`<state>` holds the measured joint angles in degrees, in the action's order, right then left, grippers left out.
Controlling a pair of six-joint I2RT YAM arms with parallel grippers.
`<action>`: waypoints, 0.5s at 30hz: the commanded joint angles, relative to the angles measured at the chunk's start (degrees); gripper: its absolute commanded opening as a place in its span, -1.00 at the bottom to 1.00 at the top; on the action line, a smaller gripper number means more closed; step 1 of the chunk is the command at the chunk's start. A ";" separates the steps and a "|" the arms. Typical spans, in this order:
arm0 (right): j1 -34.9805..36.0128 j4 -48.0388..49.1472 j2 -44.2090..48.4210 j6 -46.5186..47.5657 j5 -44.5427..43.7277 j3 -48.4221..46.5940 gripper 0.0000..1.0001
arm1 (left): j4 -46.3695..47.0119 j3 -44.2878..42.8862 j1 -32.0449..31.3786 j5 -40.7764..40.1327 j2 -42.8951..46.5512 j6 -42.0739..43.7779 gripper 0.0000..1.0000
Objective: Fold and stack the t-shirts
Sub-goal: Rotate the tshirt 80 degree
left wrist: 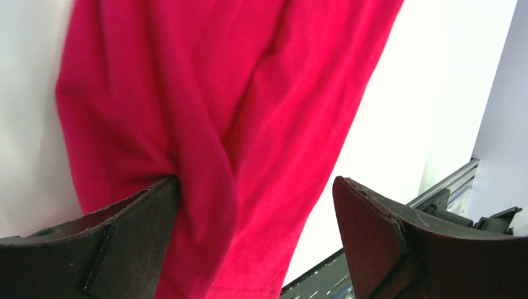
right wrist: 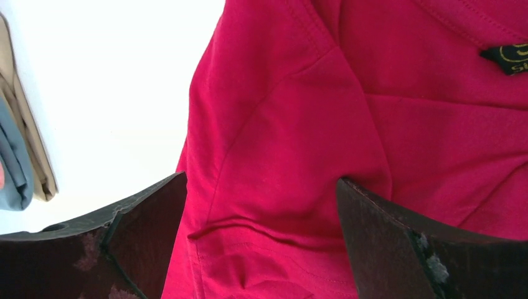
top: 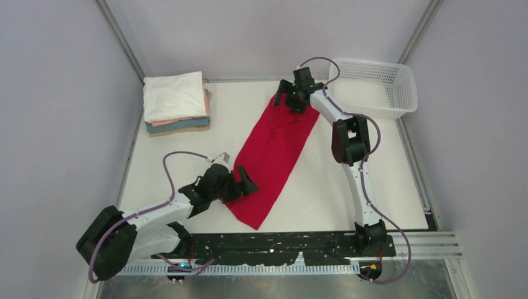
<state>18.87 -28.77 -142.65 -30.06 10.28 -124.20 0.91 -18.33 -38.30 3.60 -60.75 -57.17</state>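
A bright red t-shirt (top: 274, 149) lies on the white table as a long narrow strip, running diagonally from far centre to near centre. My left gripper (top: 240, 185) sits at the strip's near left edge. It is open, and in the left wrist view the left gripper (left wrist: 255, 184) has red cloth (left wrist: 218, 93) lying between its wide-spread fingers. My right gripper (top: 291, 99) is at the far collar end. The right gripper (right wrist: 261, 180) is also open, low over the red shirt (right wrist: 311, 124) near its black neck label (right wrist: 507, 57). A stack of folded t-shirts (top: 176, 103), white on top, sits at the far left.
A white mesh basket (top: 373, 87) stands at the far right corner of the table. Grey walls close in the table on both sides. A black rail (top: 280, 240) runs along the near edge by the arm bases. The stack's tan and blue edges (right wrist: 25, 149) show at the left of the right wrist view.
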 commanded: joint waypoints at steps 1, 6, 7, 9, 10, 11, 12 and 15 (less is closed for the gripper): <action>-0.71 -5.48 -3.50 -1.44 2.00 -6.95 0.90 | -3.55 -1.93 -8.08 -3.05 -8.58 -4.30 0.90; -1.81 0.98 -6.74 -5.37 2.68 -9.63 0.89 | -10.89 -9.40 -18.32 -10.72 -12.95 -7.84 0.87; -1.95 -0.66 -7.89 -5.93 3.42 -11.75 0.89 | -15.55 -11.96 -19.93 -12.18 -13.59 -8.01 0.89; -2.21 -2.83 -11.67 -6.27 4.03 -19.17 0.90 | -22.58 -15.52 -23.05 -15.75 -14.28 -8.70 0.93; -2.38 -2.89 -12.87 -6.43 4.04 -21.77 0.90 | -24.59 -16.58 -24.41 -16.83 -14.30 -9.23 0.94; -2.41 -1.86 -12.94 -6.92 3.87 -21.86 0.90 | -26.15 -17.25 -25.53 -17.81 -14.05 -9.62 0.93; -2.43 0.68 -12.22 -7.20 3.82 -20.38 0.90 | -29.03 -17.98 -26.82 -19.18 -13.17 -10.08 0.94; -2.35 5.27 -9.93 -7.43 2.91 -16.27 0.89 | -39.84 -19.50 -30.64 -24.37 -9.41 -14.49 0.99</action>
<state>16.75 -29.08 -154.06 -36.34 14.28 -142.39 -18.39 -35.64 -64.77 -11.81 -74.35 -65.80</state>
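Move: Under both open grippers lies the folded red t-shirt, slanting from near-left to far-right. Its middle is about 15 cm ahead and 10 cm to the right of the left hand, and its near hem some 10 cm straight back of that hand. From the right hand, the middle is roughly 22 cm back and 5 cm left. The white basket sits some 26 cm right of the right hand and 3 cm farther out; the folded stack is about 35 cm left and 2 cm back. Sweeping right about 7 cm with open fingers on the cloth, the left hand drags the t-shirt's near end rightward, curving back towards the near hem, about 7 cm in all, while tilting its left side up some 15 degrees. The right hand keeps its open fingers on the far end and eases forward about 5 cm. ##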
